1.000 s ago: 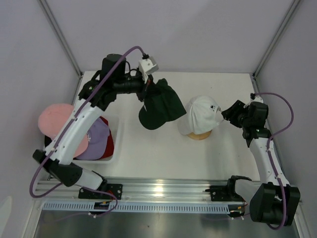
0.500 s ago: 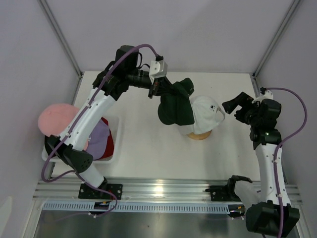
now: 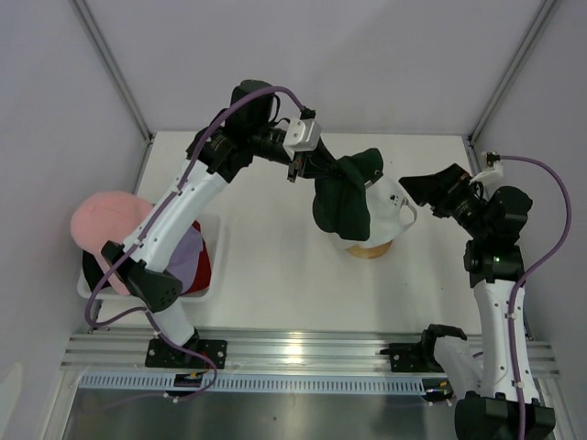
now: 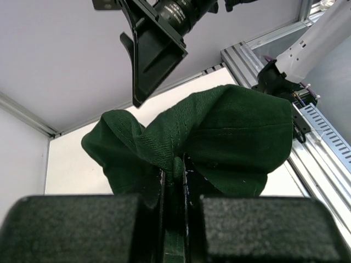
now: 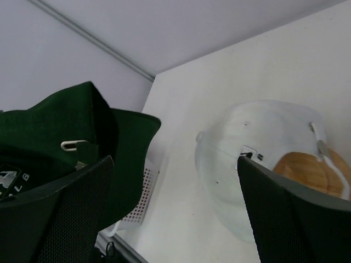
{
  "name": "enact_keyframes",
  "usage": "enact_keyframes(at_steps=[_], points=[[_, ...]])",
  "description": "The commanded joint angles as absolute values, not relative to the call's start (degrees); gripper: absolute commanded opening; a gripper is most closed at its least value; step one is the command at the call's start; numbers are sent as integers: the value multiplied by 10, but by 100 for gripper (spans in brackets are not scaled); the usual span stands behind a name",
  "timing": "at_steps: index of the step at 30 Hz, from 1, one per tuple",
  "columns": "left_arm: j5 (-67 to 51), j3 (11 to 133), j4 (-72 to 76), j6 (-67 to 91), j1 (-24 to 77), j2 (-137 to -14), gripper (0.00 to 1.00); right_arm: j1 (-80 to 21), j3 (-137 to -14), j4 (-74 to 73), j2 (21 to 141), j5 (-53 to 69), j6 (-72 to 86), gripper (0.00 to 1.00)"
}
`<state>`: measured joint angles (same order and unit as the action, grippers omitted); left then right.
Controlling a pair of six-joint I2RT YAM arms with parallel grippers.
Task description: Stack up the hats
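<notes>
My left gripper [image 3: 308, 166] [image 4: 174, 171] is shut on a fold of a dark green hat [image 3: 347, 194] [image 4: 225, 129]. The hat hangs in the air, over the left side of a white hat [image 3: 390, 209] [image 5: 258, 145]. That white hat sits on a round wooden stand [image 3: 371, 249] [image 5: 308, 174]. My right gripper [image 3: 418, 188] [image 5: 174, 161] stands open just right of the white hat, with nothing between its fingers. A pink hat [image 3: 103, 220], a lavender hat [image 3: 180, 249] and a red hat [image 3: 201, 266] lie in the basket on the left. In the right wrist view the dark green hat [image 5: 60, 129] fills the left side.
The white mesh basket [image 3: 213, 286] [image 5: 143, 201] stands at the table's left edge, partly under my left arm. Grey walls and metal posts close in the table at the back and sides. An aluminium rail runs along the near edge.
My left arm has swung right and carried the dark green hat from mid-table to over the white hat. My right gripper has opened, let go of the white hat and risen.
</notes>
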<state>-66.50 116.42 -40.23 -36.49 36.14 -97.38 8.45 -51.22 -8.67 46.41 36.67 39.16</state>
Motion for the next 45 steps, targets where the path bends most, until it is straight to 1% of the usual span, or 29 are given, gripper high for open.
enact_keyframes(at_steps=[1,4,9,12,15,17,18,19,21,22,24,25,27,28,30,31,32,34,35,36,39,45], points=[[-680,1208,-387,-386,376,-987,1,58,-520,-13,479,415,426,97],[-668,1218,-388,-386,381,-1001,1,26,-535,-15,490,419,419,96],[-663,1230,-384,-374,383,-1020,1,-31,-543,-33,495,381,392,95],[-657,1237,-383,-370,388,-1028,1,-58,-541,-26,511,360,393,93],[-644,1241,-386,-373,393,-1030,1,-78,-542,-16,537,342,398,86],[-635,1240,-388,-374,395,-1029,1,-90,-545,-11,554,323,399,77],[-633,1240,-389,-374,395,-1029,1,-91,-546,-12,558,316,399,77],[-631,1241,-391,-374,395,-1029,1,-91,-546,-10,562,312,399,69],[-630,1239,-398,-380,396,-1028,1,-91,-546,-6,562,285,400,63],[-633,1238,-401,-379,396,-1027,1,-91,-545,-6,562,273,400,57],[-633,1232,-402,-381,396,-1024,1,-91,-547,0,562,251,400,52],[-629,1230,-403,-381,396,-1024,1,-91,-548,17,562,246,400,43],[-621,1229,-405,-387,396,-1020,1,-91,-553,20,562,237,400,33],[-616,1228,-408,-388,396,-1020,1,-91,-558,18,562,234,397,22],[-606,1225,-417,-400,396,-1016,1,-91,-565,7,560,222,384,11],[-602,1224,-419,-402,396,-1014,1,-91,-576,-22,558,216,375,4],[-586,1219,-417,-403,396,-1012,1,-91,-583,-36,557,205,367,1],[-562,1209,-411,-401,396,-1007,1,-90,-604,-88,555,181,338,0],[-532,1206,-405,-398,395,-1006,1,-88,-608,-103,548,173,329,0],[-518,1206,-403,-395,395,-1007,3,-81,-610,-124,543,168,317,0],[-468,1208,-406,-392,396,-1016,4,-60,-608,-145,520,171,312,0],[-446,1208,-418,-403,396,-1040,4,-5,-594,-228,479,156,292,0]])
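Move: The left gripper already pinches the green hat; the white hat it is bound for lies about 12 cm to its right, 8 cm ahead and 22 cm below, with the wooden stand directly under that hat, some 10 cm lower. For the open right gripper, the green hat's loose strap is about 7 cm left, 2 cm ahead and roughly level. The white hat lies 3 cm left, 3 cm ahead and 16 cm below that gripper. Swing the open right gripper about 8 cm left to the green hat's loose strap, dip and ease forward, shut the fingers on the strap, then draw it back right and slightly back. Keep the left pinch, carrying the hat a little right and down, then forward, about 6 cm forward in all, turning some 15 degrees counter-clockwise. ##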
